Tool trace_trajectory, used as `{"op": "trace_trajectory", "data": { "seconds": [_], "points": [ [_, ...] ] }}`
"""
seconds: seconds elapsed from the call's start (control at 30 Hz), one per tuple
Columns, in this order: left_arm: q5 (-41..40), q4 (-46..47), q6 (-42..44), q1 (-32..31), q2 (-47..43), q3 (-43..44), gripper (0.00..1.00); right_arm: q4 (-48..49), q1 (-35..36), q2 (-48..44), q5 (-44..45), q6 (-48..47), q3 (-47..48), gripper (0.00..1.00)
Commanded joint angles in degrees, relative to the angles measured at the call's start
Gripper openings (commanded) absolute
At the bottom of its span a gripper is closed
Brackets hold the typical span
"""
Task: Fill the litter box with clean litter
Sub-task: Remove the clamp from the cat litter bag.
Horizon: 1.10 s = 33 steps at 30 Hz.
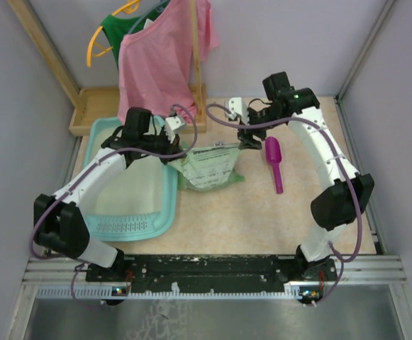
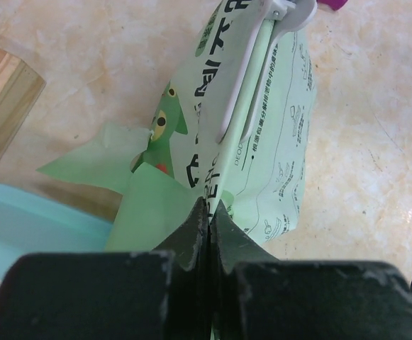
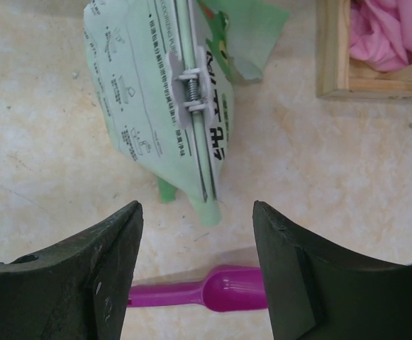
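The light-teal litter box (image 1: 169, 202) lies at the left, its whitish base bare; its rim also shows in the left wrist view (image 2: 21, 227). No clean litter is in view. A pale green printed bag (image 1: 209, 168) stands at mid-table, closed along the top by a white clip (image 2: 245, 85). My left gripper (image 2: 209, 205) is shut on the bag's (image 2: 276, 142) near top corner. My right gripper (image 3: 195, 209) hangs open just off the bag's (image 3: 135, 106) other end, touching nothing. The magenta scoop (image 3: 220, 290) lies on the table below it.
The magenta scoop (image 1: 274, 161) lies right of the bag. A wooden tray (image 1: 92, 106) sits behind the litter box. A wooden stand holds a pink cloth (image 1: 159, 64), with a green garment on a yellow hanger behind. Walls enclose both sides.
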Motion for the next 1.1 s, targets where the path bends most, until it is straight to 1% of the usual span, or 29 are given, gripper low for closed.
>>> {"op": "trace_trajectory", "data": {
  "seconds": [0.0,0.17,0.27,0.4,0.5,0.77,0.93,1.07],
  "points": [
    [0.6,2.8,-0.5,0.0,-6.4,-1.1,0.0,8.5,0.5,-7.5,-4.2,-4.1,-7.0,0.64],
    [-1.0,3.3,-1.1,-2.1,-6.1,-2.1,0.0,8.9,1.4,-7.1,-5.2,-3.9,-7.5,0.63],
    [-2.4,4.9,-1.6,-3.9,-5.9,-2.0,0.0,9.0,2.7,-7.0,-4.2,-4.8,-7.5,0.62],
    [-2.7,6.3,-2.7,-4.9,-5.5,-1.6,0.0,6.8,4.7,-6.6,-2.9,-6.6,-6.7,0.61],
    [-2.9,6.9,-3.5,-5.7,-5.4,-1.5,0.0,6.9,6.2,-6.8,-2.6,-6.6,-8.0,0.6],
    [-3.9,7.0,-4.2,-7.4,-5.8,-1.4,0.0,14.4,8.7,-9.2,-1.2,-4.1,-16.1,0.59],
    [-4.0,7.0,-4.4,-7.8,-5.9,-1.5,0.0,18.7,8.8,-8.9,-0.5,-1.9,-17.3,0.59],
    [-4.6,7.0,-4.5,-7.9,-6.1,-1.7,0.0,18.2,8.8,-8.5,-0.1,-1.4,-15.2,0.59]
  ]
}}
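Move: The clamp's spring handle, on the bag's folded top edge, lies about 8 cm to the right hand's left, roughly level with it fore and aft, and 7 cm below. The litter bag's middle sits about 10 cm left and 5 cm back of that hand, some 14 cm down; the purple scoop is around 8 cm right, 4 cm back and 21 cm below it. From the left hand, already shut on the bag's edge, the handle is about 12 cm right, 3 cm ahead, roughly level. The clamp's spring handle is what the right hand closes in on: after a small dip and rise back of it, the hand sweeps left and back over the bag's top edge, then sinks, about 4 cm left, 4 cm down and 3 cm back in all, turning some 10 degrees counter-clockwise with its fingers still part-open. The left hand keeps its pinch on the bag's edge, easing back, then right, about 1.5 cm each. ##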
